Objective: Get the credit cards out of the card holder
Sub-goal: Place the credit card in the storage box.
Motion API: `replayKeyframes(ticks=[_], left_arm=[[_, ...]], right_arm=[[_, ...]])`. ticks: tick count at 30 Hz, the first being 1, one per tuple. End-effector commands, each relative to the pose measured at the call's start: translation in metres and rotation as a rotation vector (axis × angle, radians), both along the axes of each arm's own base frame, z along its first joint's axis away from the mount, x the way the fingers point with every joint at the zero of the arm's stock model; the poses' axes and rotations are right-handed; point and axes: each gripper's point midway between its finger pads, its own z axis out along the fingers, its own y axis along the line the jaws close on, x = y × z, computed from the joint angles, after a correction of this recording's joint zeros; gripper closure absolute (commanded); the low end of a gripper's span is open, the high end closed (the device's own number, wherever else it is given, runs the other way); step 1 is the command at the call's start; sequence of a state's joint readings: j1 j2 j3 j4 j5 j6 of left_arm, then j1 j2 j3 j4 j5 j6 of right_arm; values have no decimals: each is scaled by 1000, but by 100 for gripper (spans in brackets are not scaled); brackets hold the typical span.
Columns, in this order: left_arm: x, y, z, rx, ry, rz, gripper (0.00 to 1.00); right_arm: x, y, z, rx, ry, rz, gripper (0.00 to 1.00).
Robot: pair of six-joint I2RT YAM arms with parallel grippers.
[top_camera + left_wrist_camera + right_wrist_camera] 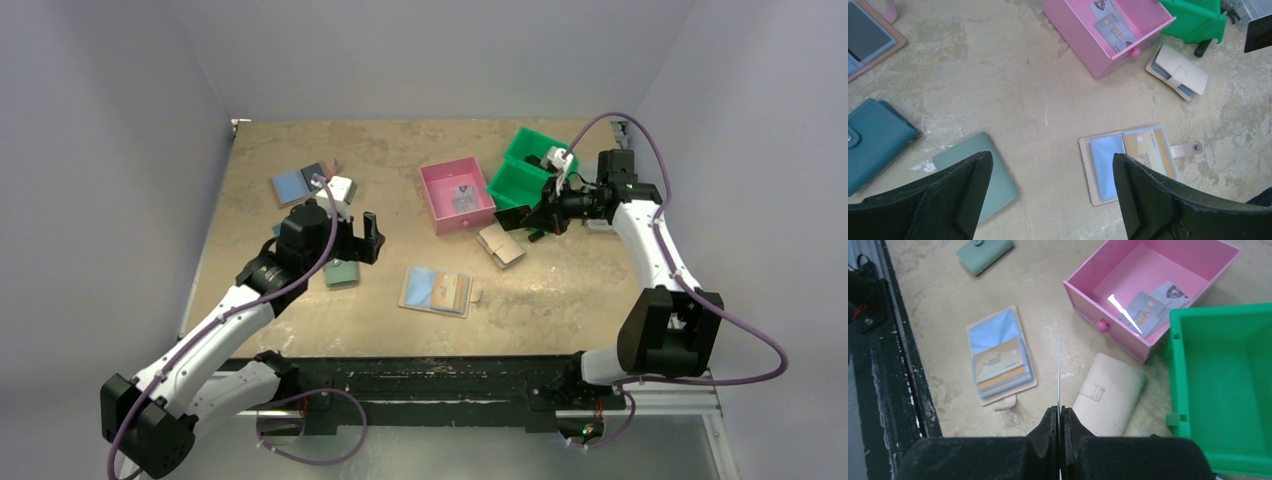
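Note:
The card holder (436, 290) lies open near the table's front middle, its snap tab to the right. A pale blue panel (1107, 167) shows on one side. A gold-yellow credit card (1148, 149) sits in the other side, also seen from the right wrist as the gold-yellow credit card (1000, 360). My left gripper (1052, 160) hangs open above bare table just left of the holder, holding nothing. My right gripper (1059, 410) is shut on a thin dark credit card (512, 217), seen edge-on in its own view. It hovers right of the pink drawer.
A pink drawer (447, 166) holds grey cards (1148, 310). Green bins (528, 170) stand behind my right gripper. A cream closed wallet (501, 245) lies below it. A sage wallet (342, 273) and a teal wallet (873, 142) lie under my left arm. Another open holder (300, 183) lies back left.

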State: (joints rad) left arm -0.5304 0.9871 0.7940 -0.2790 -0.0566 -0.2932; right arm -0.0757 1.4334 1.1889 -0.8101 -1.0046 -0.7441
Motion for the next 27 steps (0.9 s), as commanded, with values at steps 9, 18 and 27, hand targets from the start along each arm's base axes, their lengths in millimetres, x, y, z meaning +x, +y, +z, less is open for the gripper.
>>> replayKeyframes(ticks=[9, 18, 27], left_arm=[[-21, 23, -15, 9, -94, 8, 1], [-22, 23, -6, 4, -130, -5, 1], [-21, 26, -2, 4, -150, 7, 1]], right_arm=[[65, -24, 42, -68, -163, -168, 100], [127, -38, 63, 2, -200, -379, 100], [185, -80, 58, 73, -137, -651, 100]])
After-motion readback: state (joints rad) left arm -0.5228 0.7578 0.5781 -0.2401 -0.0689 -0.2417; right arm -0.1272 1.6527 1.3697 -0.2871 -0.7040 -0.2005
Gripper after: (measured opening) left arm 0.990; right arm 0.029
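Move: The storage box, the rear green compartment with the black cards, lies about 17 cm ahead of the card-holding right hand, 6 cm to its right and some 12 cm below. The front green compartment is 6 cm ahead and 1 cm right, the pink box 6 cm ahead and 15 cm left, the cream holder 6 cm back and 4 cm left. From the left hand, the storage box is about 21 cm ahead and 41 cm right. Right hand carries the card some 15 cm forward and right towards the storage box, turning clockwise; left backs away. ##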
